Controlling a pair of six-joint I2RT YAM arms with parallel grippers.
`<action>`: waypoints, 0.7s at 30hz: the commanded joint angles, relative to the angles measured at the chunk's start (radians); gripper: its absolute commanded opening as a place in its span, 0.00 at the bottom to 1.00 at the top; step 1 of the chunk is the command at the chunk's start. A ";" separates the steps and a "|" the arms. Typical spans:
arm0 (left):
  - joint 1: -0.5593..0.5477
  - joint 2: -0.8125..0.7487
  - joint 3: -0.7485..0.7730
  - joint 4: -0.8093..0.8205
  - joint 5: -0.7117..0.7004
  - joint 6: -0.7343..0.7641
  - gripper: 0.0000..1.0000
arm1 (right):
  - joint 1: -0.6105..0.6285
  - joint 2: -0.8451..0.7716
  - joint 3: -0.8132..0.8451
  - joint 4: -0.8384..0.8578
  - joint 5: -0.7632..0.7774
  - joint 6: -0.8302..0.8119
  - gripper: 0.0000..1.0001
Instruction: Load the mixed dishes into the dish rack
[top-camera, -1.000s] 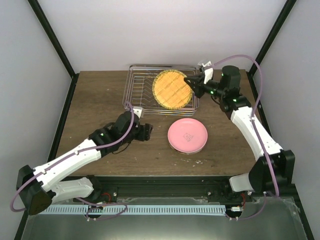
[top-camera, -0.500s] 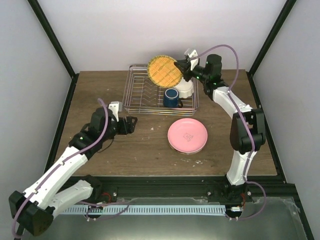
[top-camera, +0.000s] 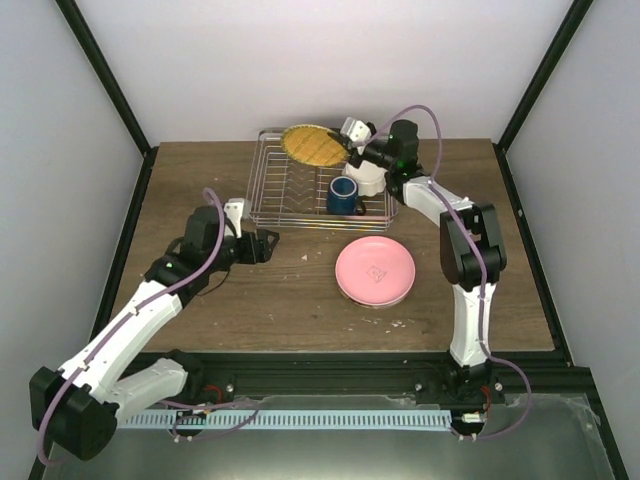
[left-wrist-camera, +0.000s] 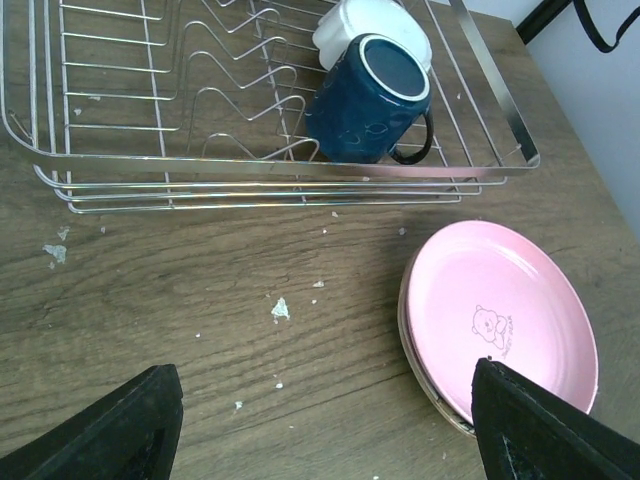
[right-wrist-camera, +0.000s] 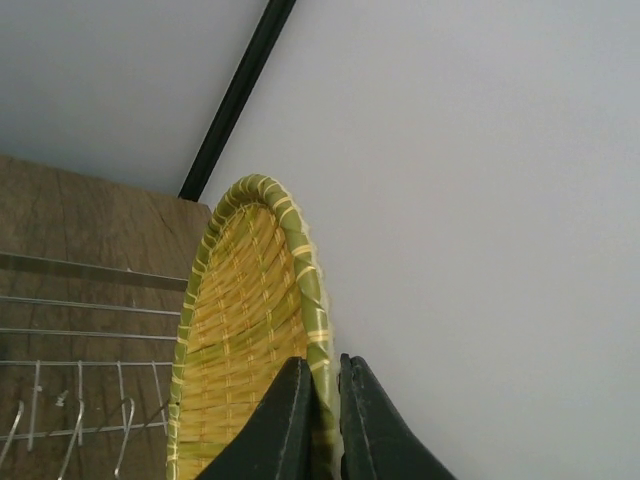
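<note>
My right gripper (top-camera: 349, 152) is shut on the rim of the yellow-lime woven plate (top-camera: 311, 145), holding it tilted over the far edge of the silver wire dish rack (top-camera: 262, 190). In the right wrist view both fingers pinch the plate's (right-wrist-camera: 250, 320) green rim. A dark blue mug (top-camera: 343, 195) and a white bowl (top-camera: 372, 180) sit in the rack's right end. The pink plate (top-camera: 375, 270) lies on the table in front, stacked on another plate whose rim (left-wrist-camera: 420, 350) shows. My left gripper (top-camera: 262, 245) hovers open and empty near the rack's front left corner.
Small white crumbs (left-wrist-camera: 281, 309) dot the wooden table (top-camera: 200, 200) between the rack and the pink plate. The rack's left half (left-wrist-camera: 120, 90) holds only bare prongs. Black frame posts (top-camera: 105, 75) and white walls close in the back.
The right arm swung the yellow plate from over the rack's right side to its far edge, uncovering the mug and bowl. The left arm drew back leftward, its jaws a little wider.
</note>
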 joint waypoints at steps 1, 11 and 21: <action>0.016 0.011 0.016 0.033 0.021 0.023 0.81 | 0.021 0.037 0.072 0.139 0.004 -0.127 0.01; 0.084 0.050 -0.014 0.069 0.062 0.021 0.80 | 0.069 0.129 0.077 0.194 0.067 -0.304 0.01; 0.089 0.075 -0.013 0.072 0.057 0.030 0.80 | 0.075 0.171 0.115 0.110 0.005 -0.295 0.11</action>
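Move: The right hand holds the yellow basket by its rim high over the dish rack. The wire slots it is being taken to lie about 15 cm to its left, level with it in reach, and some 22 cm below. The white bowl is almost straight underneath, about 23 cm down, and the blue mug roughly 5 cm left and 5 cm nearer the base, equally low. From the idle left hand, the slots lie about 26 cm ahead, 14 cm right and 15 cm lower. Still pinching the basket's rim, the right hand lowers it about 6 cm into the left-rear wire slots while carrying it some 4 cm left, the sinking slowing at the end. The wrist rolls about 15 degrees around the line of the fingers, top tipping back towards the base; the fingers stay shut. The empty left hand, fingers open, drifts about 3 cm forward, left and down. ##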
